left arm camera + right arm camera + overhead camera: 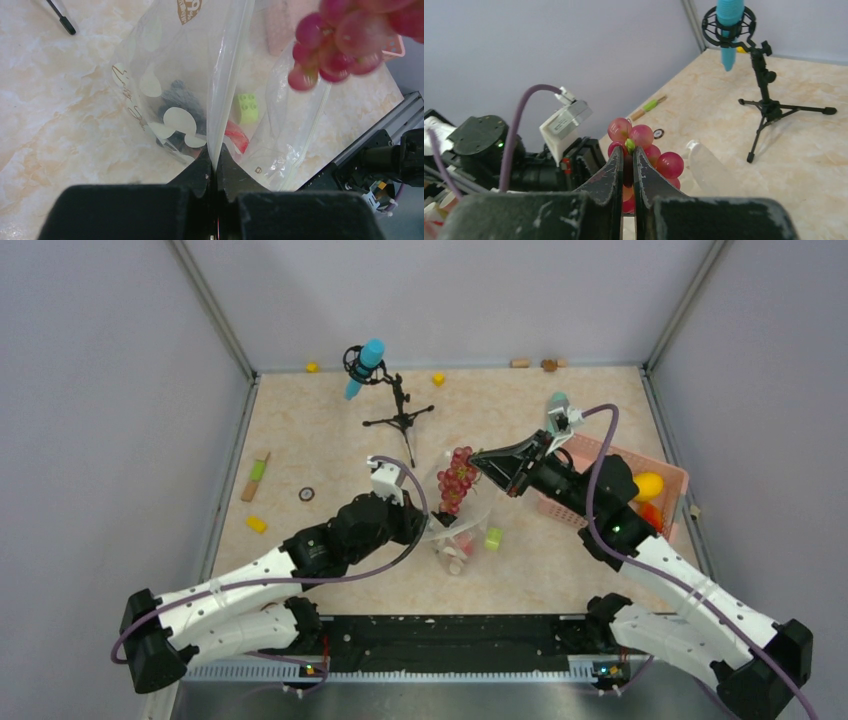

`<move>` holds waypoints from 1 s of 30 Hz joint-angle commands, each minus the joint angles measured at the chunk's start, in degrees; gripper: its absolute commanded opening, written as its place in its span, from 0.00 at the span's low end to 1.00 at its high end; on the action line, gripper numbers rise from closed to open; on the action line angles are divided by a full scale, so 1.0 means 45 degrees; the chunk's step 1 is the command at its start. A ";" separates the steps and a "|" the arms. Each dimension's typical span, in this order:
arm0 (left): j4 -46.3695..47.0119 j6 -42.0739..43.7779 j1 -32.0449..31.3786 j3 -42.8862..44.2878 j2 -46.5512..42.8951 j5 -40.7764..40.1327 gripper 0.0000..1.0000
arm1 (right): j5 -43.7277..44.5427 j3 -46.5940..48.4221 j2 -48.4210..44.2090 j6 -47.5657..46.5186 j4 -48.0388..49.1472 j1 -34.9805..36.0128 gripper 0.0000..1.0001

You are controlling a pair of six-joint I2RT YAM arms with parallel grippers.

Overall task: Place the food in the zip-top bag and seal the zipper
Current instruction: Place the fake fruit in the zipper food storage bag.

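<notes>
My right gripper [478,462] is shut on a red-pink grape bunch [457,478] and holds it in the air over the zip-top bag [455,535]. In the right wrist view the fingertips [616,160] pinch the bunch [644,137] by its green stem. My left gripper [216,161] is shut on the bag's whitish zipper edge [231,65] and holds that side lifted. The dotted bag [170,85] holds a dark piece [177,97] and a red piece [238,138]. The grapes [350,35] hang at the upper right of the left wrist view.
A pink lattice basket [672,472] at the right holds a yellow lemon [648,484] and a red-orange piece [650,512]. A lime-green block [493,538] lies beside the bag. A microphone stand [400,412] stands behind it. A green-orange stick [256,476] and a yellow block [257,524] lie at the left.
</notes>
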 commanded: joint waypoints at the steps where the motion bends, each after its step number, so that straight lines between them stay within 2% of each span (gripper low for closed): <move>1: 0.0498 0.0016 0.0035 -0.0034 -0.0356 0.0342 0.00 | 0.1953 -0.0089 0.0385 -0.0854 0.0944 0.0467 0.00; 6: 0.0493 0.0005 0.0029 -0.0083 -0.0388 0.0281 0.00 | 0.4467 -0.0033 0.1167 -0.2431 0.0405 0.2202 0.00; 10: 0.0499 -0.0015 0.0038 -0.0107 -0.0426 0.0255 0.00 | 0.5496 -0.0197 0.1560 -0.3015 0.0393 0.3059 0.00; 20: 0.0415 0.0007 0.0036 -0.0106 -0.0625 0.0137 0.00 | 0.6259 -0.0957 0.1716 -0.2812 0.0379 0.3938 0.01; 22: 0.0430 0.0000 0.0025 -0.0129 -0.0738 0.0146 0.00 | 0.6231 -0.1010 0.1881 -0.2779 0.0480 0.4089 0.08; 28: 0.0542 0.0024 0.0025 -0.0196 -0.0786 0.0224 0.00 | 0.6513 -0.0759 0.2735 -0.2536 0.0554 0.4222 0.52; 30: 0.0537 0.0036 0.0024 -0.0203 -0.0789 0.0265 0.00 | 0.6876 -0.0566 0.2903 -0.2551 0.0190 0.4218 0.60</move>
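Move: The right hand already holds the red grapes. The middle of the bag's open mouth lies about 5 cm to its left, 3 cm ahead and 16 cm below. The black grapes already in the bag are roughly 7 cm left, 7 ahead and 26 below, and the green block on the table some 5 cm right, 8 ahead and 33 below. For the left hand, which pinches the rim, the mouth's middle is about 7 cm right and 5 ahead, level in height. The right fingers keep their pinch on the red grapes while the hand sinks into line over the bag's mouth, some 11 cm down and 5 cm left, tipping its fingertips down about 15 degrees and turning a little clockwise. Near the end they open about halfway and let go of the grapes, still going down. The left hand keeps its grip on the rim, nearly still. ##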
